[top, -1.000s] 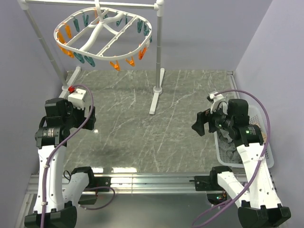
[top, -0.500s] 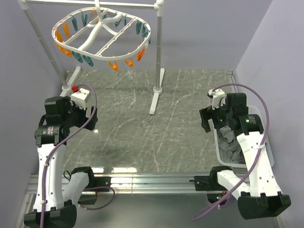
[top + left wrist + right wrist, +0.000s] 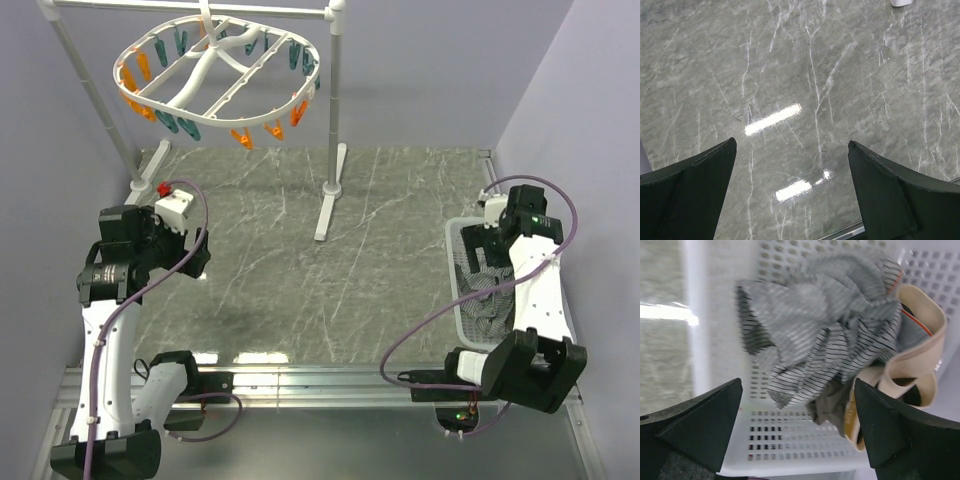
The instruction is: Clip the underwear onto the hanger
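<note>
The hanger (image 3: 215, 75), a white oval ring with orange and teal pins, hangs from the rail at the back left. The underwear (image 3: 832, 405), olive-brown with a beige waistband (image 3: 920, 347), lies in a white basket (image 3: 790, 440) and is partly covered by a grey striped cloth (image 3: 825, 330). My right gripper (image 3: 797, 410) hangs open above this pile, its fingers on either side of the olive cloth and holding nothing. My left gripper (image 3: 791, 142) is open over bare marble at the left side of the table (image 3: 195, 255), far below the hanger.
The white rail stand has one pole (image 3: 330, 150) rising from mid-table and another pole (image 3: 95, 100) along the left wall. The basket (image 3: 458, 300) stands against the right wall. Lilac walls close in on both sides. A metal rail (image 3: 320, 380) runs along the near edge.
The right arm has swung right from beside the basket to over it, with the gripper now facing down into the clothes. The left arm shifted slightly. The hanger sways a little.
</note>
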Available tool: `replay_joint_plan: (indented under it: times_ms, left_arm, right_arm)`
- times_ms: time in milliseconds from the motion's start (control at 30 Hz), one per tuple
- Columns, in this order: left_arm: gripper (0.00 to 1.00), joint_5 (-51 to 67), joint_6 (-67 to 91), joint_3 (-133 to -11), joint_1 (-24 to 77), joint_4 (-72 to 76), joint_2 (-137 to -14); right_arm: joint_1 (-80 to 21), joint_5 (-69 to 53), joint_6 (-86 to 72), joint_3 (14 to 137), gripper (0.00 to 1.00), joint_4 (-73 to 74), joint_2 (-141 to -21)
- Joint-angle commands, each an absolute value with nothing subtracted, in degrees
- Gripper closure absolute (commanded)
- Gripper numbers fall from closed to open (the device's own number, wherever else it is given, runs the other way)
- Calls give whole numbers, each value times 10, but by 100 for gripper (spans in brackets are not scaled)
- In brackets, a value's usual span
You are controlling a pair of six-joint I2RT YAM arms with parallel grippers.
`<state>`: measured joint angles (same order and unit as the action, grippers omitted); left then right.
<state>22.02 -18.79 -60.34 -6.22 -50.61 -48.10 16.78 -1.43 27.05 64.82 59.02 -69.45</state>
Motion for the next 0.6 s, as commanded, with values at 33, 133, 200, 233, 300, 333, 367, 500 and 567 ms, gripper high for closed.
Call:
replay_joint_plan:
  times_ms: [33, 133, 200, 233, 300, 333, 367, 500, 567]
  left_arm:
    - [1, 239, -206, -597, -59, -501, -482]
    - [1, 236, -207, -592, -60, -498, -479]
    - [1, 235, -206, -591, -59, -496, -480]
    - [1, 235, -204, -590, -60, -495, -479]
    - [1, 238, -203, -586, -60, -494, -479]
    - [1, 239, -204, -586, -60, -493, -479]
    - [1, 239, -204, -586, -59, -492, -480]
    - [1, 241, -206, -584, -59, -490, -482]
    - [1, 242, -205, -584, -60, -488, -481]
  right_arm:
    - [228, 34, 315, 666, 0, 570, -704]
    - [261, 54, 343, 660, 0, 570, -690]
    - [292, 69, 365, 647, 0, 567, -672]
    - [302, 71, 378, 643, 0, 564, -666]
    - [337, 74, 390, 635, 0, 563, -650]
    - [348, 71, 402, 635, 0, 565, -647]
    - [373, 69, 409, 635, 0, 569, -643]
    - [427, 55, 432, 627, 0, 578, -649]
    - [443, 41, 434, 624, 0, 583, -661]
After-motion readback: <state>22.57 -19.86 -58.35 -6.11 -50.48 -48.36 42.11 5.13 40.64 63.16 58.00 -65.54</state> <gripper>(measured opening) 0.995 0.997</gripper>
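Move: The brown underwear with the tan band, in the basket, lies about 14 cm to the right hand's right, only some 2 cm ahead and 12 cm below. The striped grey underwear is about 4 cm ahead of this hand and 6 cm to its right, 13 cm below; the basket's near rim runs about 10 cm back and 7 cm right, some 8 cm below. From the left hand the brown underwear is roughly 85 cm right, 2 cm ahead and 20 cm below. Carry the open right gripper to its right over the basket, about 11 cm, past the striped grey underwear and towards the brown one, drawing it back some 8 cm as well, mostly in the later part, at nearly the same height. Turn the wrist about 15 degrees clockwise on the way and lean the fingertips out to the right, touching nothing. ##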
